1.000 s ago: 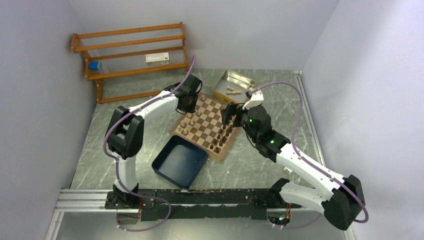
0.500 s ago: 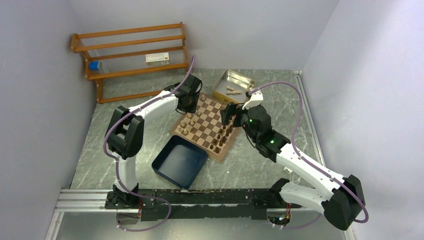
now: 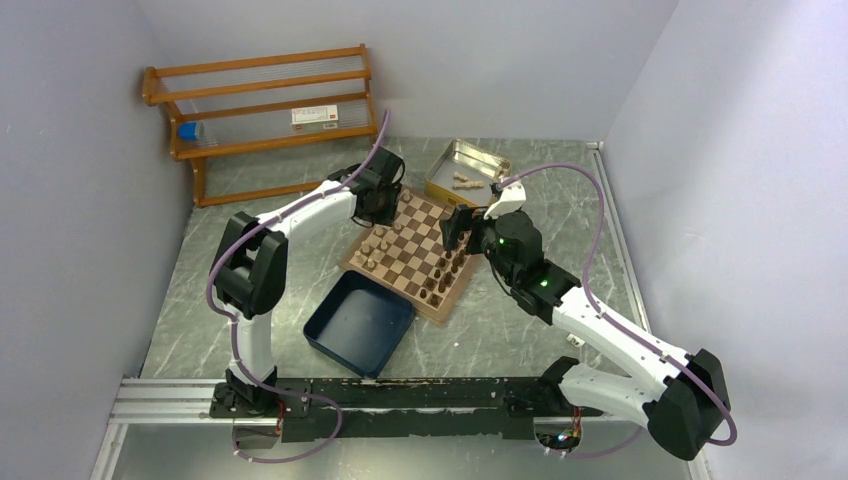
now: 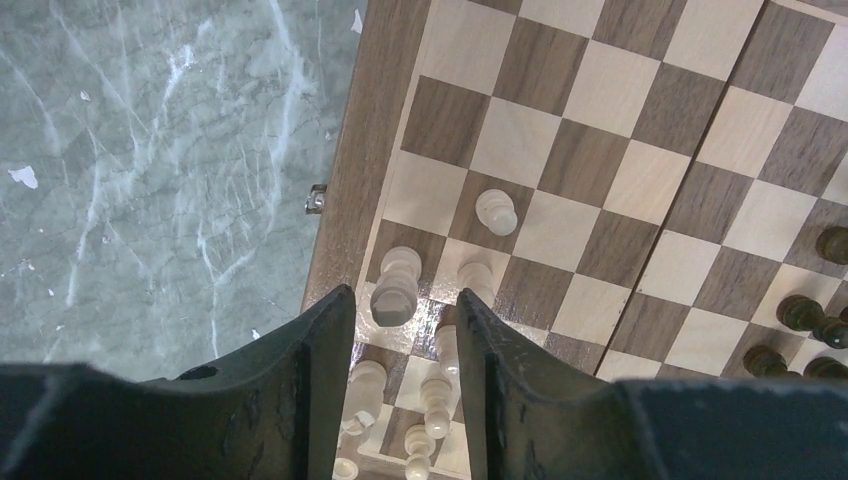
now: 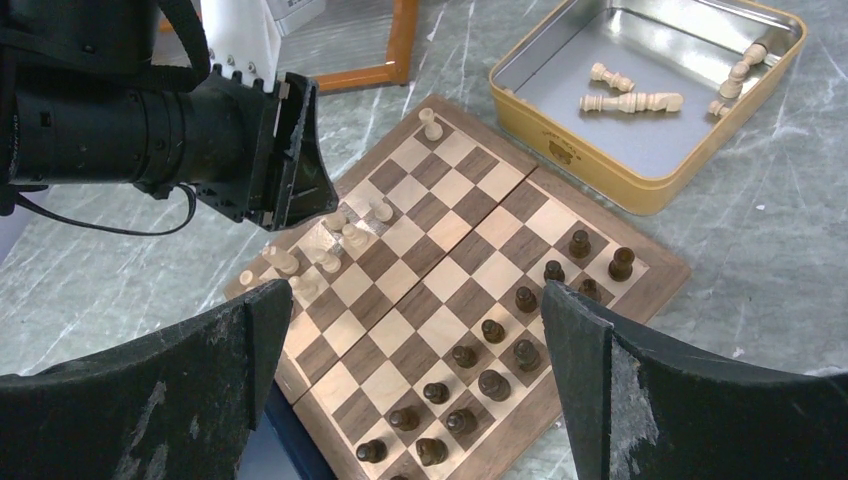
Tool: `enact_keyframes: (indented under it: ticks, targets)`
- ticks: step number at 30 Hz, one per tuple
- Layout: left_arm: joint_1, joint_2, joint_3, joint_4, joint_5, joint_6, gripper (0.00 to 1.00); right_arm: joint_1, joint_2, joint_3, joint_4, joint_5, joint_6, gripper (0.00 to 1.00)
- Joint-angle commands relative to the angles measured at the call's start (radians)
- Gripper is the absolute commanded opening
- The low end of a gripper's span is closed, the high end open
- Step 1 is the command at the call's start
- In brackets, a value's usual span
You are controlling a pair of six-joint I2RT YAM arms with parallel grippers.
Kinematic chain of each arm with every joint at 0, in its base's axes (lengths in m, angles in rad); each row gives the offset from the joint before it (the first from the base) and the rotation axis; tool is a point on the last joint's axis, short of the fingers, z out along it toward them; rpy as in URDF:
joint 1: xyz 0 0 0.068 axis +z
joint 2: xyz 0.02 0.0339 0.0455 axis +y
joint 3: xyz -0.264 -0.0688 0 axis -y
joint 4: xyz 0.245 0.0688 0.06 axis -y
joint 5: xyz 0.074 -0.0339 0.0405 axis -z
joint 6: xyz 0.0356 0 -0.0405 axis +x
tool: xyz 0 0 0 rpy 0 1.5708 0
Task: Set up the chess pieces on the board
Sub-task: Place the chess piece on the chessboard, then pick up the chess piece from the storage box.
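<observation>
The board lies on the marble table between my arms. Light chess pieces cluster at its left side, dark ones stand in two rows at its right side. My left gripper hangs over the light cluster, open, with a light piece standing free on its square between the fingertips. A light pawn stands one square ahead. My right gripper is held high above the board, open wide and holding nothing. In the top view the left gripper and the right gripper flank the board.
A metal tin behind the board holds several loose light pieces. A lone light piece stands at the board's far corner. A navy tray touches the board's near edge. A wooden rack stands at the back left.
The left gripper's jaws have spread apart over the light pieces. Neither arm has visibly shifted in the top view.
</observation>
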Motion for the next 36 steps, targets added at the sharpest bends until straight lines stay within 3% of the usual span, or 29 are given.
enact_keyframes:
  ticks: [1, 14, 19, 21, 22, 25, 28, 32, 36]
  targets:
    - [-0.005, -0.032, 0.048, 0.009, 0.014, -0.005, 0.47, 0.002, 0.006, -0.017, 0.027, 0.005, -0.001, 1.00]
    - [-0.005, -0.168, 0.067, 0.037, 0.026, 0.004, 0.58, 0.003, 0.031, 0.013, 0.019, -0.023, 0.089, 1.00]
    - [-0.005, -0.323, -0.024, 0.057, 0.028, 0.040, 0.77, -0.008, 0.135, 0.121, -0.002, 0.039, 0.033, 1.00]
    - [-0.005, -0.400, -0.067, 0.053, 0.045, 0.056, 0.95, -0.031, 0.190, 0.162, 0.009, 0.047, -0.002, 0.98]
    - [-0.006, -0.436, -0.089, 0.053, 0.064, 0.065, 0.97, -0.048, 0.232, 0.186, 0.014, 0.038, -0.017, 0.97]
    - [-0.006, -0.550, -0.193, 0.064, 0.117, 0.088, 0.98, -0.119, 0.340, 0.243, 0.043, 0.009, -0.078, 0.90]
    - [-0.007, -0.667, -0.319, 0.097, 0.175, 0.102, 0.98, -0.207, 0.462, 0.318, 0.042, -0.054, -0.142, 0.76]
    - [-0.005, -0.797, -0.472, 0.132, 0.160, 0.125, 0.98, -0.280, 0.640, 0.457, -0.018, -0.057, -0.164, 0.47]
    - [-0.005, -0.858, -0.535, 0.111, 0.087, 0.142, 0.98, -0.302, 0.768, 0.532, 0.000, -0.077, -0.175, 0.40]
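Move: Between the left hand's half-open fingers stands the tall white chess piece just set down, about 1 cm below the hand point; a white pawn is 1 cm ahead and 4 cm right, the other near white pieces 5 cm back and 1 cm left. The right hand's goal, the white pieces lying mid-tray, is about 24 cm ahead, 3 cm right, 20 below; the far-corner piece is 18 ahead, 11 left, the dark pieces 5 ahead. Rising off the tall white piece with fingers spreading fully, the left hand climbs some 17 cm, then draws back about 11 cm and left, sinking a little as its fingertips tilt up. The right hand, after a pause, reaches about 16 cm forward and 6 cm down towards the tray's pieces, turning slightly clockwise, tipping down and narrowing its wide-open fingers to under half. ##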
